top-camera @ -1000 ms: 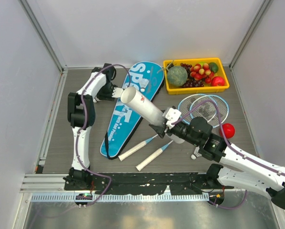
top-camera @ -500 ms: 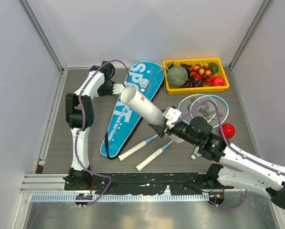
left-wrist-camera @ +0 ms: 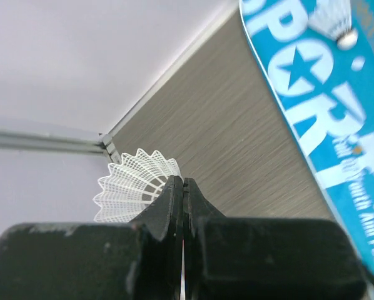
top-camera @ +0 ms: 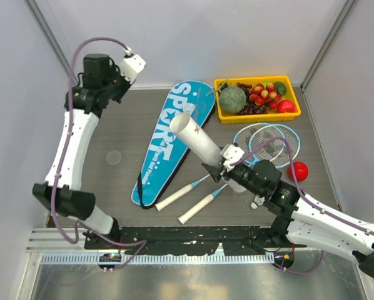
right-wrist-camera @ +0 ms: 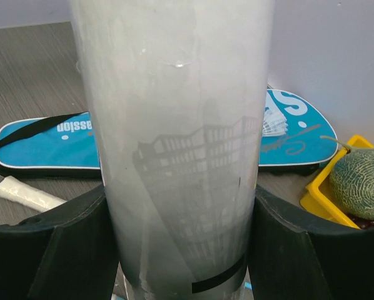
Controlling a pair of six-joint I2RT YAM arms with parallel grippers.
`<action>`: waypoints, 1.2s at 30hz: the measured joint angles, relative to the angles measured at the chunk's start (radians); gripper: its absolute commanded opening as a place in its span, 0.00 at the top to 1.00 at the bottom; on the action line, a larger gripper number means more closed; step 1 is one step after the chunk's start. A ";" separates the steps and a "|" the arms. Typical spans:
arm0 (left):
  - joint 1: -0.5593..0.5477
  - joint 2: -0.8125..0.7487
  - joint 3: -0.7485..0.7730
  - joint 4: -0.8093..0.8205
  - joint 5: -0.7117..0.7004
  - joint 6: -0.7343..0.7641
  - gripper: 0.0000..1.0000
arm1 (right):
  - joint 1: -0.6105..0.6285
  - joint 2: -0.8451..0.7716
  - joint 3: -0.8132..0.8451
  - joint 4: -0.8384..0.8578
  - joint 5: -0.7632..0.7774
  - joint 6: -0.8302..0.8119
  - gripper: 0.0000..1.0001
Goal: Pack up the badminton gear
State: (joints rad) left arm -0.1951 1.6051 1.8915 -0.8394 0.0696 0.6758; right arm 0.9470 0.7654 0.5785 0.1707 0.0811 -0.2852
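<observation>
My left gripper [top-camera: 132, 62] is raised high at the back left. It is shut on a white mesh-skirted shuttlecock [left-wrist-camera: 136, 182], pinched at the fingertips [left-wrist-camera: 174, 190]. My right gripper [right-wrist-camera: 181, 250] is shut on the long white tube [top-camera: 196, 139], which tilts with its open end toward the back left over the blue "SPORT" bag [top-camera: 167, 147]. The bag lies flat, and a second shuttlecock [left-wrist-camera: 331, 19] rests on its wide end. Two light-blue rackets [top-camera: 265, 140] lie crossed to the right of the bag, their white handles [top-camera: 198, 205] pointing to the front left.
A yellow tray [top-camera: 222, 116] of fruit stands at the back right, and a red ball [top-camera: 298, 170] lies by the racket heads. A faint round disc [top-camera: 114, 157] lies on the table left of the bag. Walls close in the back and both sides.
My left gripper closed on a shuttlecock beside the bag's wide end and rose with it to the back left. The right arm and tube shifted only slightly.
</observation>
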 measured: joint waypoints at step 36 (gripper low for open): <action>0.026 -0.946 -0.776 0.667 0.586 -1.376 1.00 | 0.000 0.134 -0.110 0.162 -0.112 -0.165 0.72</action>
State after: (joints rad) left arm -0.1696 0.6586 1.1152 -0.1722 0.6559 -0.7006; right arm 0.9474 0.8989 0.4686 0.3328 -0.0307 -0.4500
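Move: The left gripper already holds a shuttlecock; the open mouth of the tube it is bound for lies about 21 cm back, 22 cm to its right and some 9 cm higher. The bag's middle is about 3 cm back, 16 cm right and 32 cm down. From the right gripper, which holds the tube, the held shuttlecock is roughly 25 cm ahead, 28 cm left and 6 cm up, while the racket handles lie about 5 cm back, 9 cm left and 25 cm below. Bring the left gripper back about 26 cm in a rising arc, drifting right, keeping its fingers shut on the shuttlecock; roll the wrist strongly, left side down, until the fingers level out and point ahead and right towards the tube's mouth. Meanwhile lower the right gripper some 5 cm, easing it left late on, tipping the held tube's mouth towards the shuttlecock. ##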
